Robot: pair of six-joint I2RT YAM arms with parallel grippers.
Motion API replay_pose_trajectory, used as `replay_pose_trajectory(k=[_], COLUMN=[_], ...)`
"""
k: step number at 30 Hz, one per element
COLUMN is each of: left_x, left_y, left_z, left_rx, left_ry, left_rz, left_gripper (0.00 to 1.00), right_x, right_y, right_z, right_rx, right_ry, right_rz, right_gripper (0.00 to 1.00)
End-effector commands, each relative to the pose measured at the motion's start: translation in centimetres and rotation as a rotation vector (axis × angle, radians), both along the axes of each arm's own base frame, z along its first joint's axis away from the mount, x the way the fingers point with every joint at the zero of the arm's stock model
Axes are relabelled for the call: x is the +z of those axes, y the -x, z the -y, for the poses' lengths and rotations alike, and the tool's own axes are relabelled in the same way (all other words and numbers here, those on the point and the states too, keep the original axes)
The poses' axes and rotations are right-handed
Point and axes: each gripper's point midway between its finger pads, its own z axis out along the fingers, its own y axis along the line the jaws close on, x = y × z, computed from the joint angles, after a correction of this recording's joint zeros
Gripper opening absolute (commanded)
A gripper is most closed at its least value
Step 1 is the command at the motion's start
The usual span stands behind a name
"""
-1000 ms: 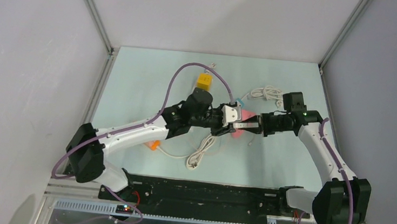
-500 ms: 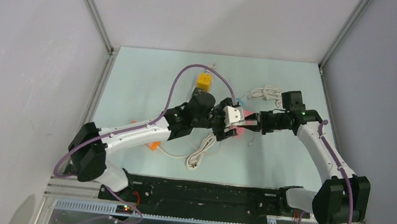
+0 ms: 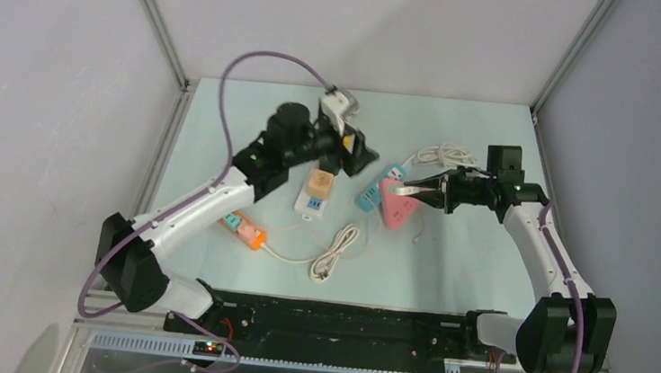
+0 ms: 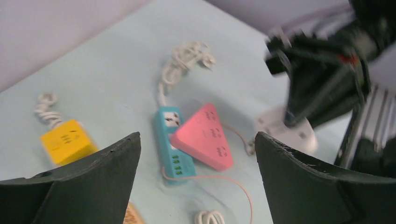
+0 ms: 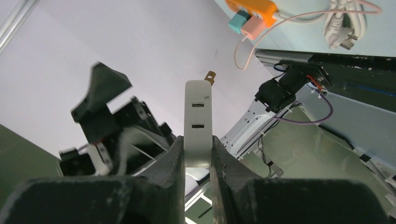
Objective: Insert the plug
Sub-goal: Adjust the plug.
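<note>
My right gripper [image 3: 411,192] [image 5: 196,142] is shut on the white plug [image 5: 197,119], a flat white block with a brass prong [image 5: 211,76] at its far end. In the top view the plug [image 3: 406,191] hangs just above the pink triangular power strip [image 3: 395,207] [image 4: 205,136]. A teal power strip [image 3: 378,187] [image 4: 170,140] lies against the pink one's left side. My left gripper [image 3: 354,152] [image 4: 196,140] is open and empty, raised at the back of the table over the yellow cube socket [image 4: 65,142].
A tan cube [image 3: 320,184] and a white socket block [image 3: 311,205] lie left of the teal strip. An orange strip [image 3: 243,229] with plugs in it sits at the left front, near a coiled white cable [image 3: 335,254]. Another white cable bundle [image 3: 443,153] lies at the back right.
My left gripper let go of the plug, opened wide and swung up and back to the left. The right gripper kept the plug and rose slightly.
</note>
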Motion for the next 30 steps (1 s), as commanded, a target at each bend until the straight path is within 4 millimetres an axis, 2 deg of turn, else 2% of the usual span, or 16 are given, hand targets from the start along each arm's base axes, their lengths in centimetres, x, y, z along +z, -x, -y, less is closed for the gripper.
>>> replay_pose_trajectory(k=[1,5,8,13,20,30], left_x=[6.4,4.0,2.9,1.5,2.1,3.5], left_y=[-1.3,-3.6,-3.4,-2.8,-1.3,-0.7], left_z=[-1.4,0.1,1.7,3.4,4.3,4.4], left_rx=[0.054,0.11,0.074,0.041,-0.049,-0.092], left_ry=[0.216,0.202,0.197,0.161,0.17,0.195], left_rz=[-0.057,-0.179,-0.246,-0.29,-0.304,-0.23], left_gripper=[0.89,0.7,0.61,0.57,0.51,0.53], right_x=[4.1,6.3,7.6,9.4,11.3,10.5], right_y=[0.9,0.7,0.3,-0.4,-1.4,-1.8], right_z=[-0.5,-1.0,-1.2,-1.8,-1.8,-2.7], right_rx=[0.07,0.069,0.066,0.054,0.027,0.048], right_ry=[-0.084,-0.141,-0.161,-0.205,-0.245,-0.25], right_rz=[0.157,0.196,0.253,0.308,0.403,0.368], right_gripper=[0.0,0.0,0.0,0.0,0.0,0.0])
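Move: The right hand already pinches the white plug, whose middle sits about 3 cm to that hand's left, 1 cm ahead and 1 cm below. From the open left hand the plug is some 8 cm right, 5 cm back and 5 cm lower. On the table, about 24 cm below the left hand, lie the pink triangular strip, 5 cm ahead and 8 cm right, and the teal strip, 8 cm ahead and 2 cm right. Right hand lifts the pinched plug some 9 cm, tilting; left hand rises, then dips rightward towards it, half closing. ##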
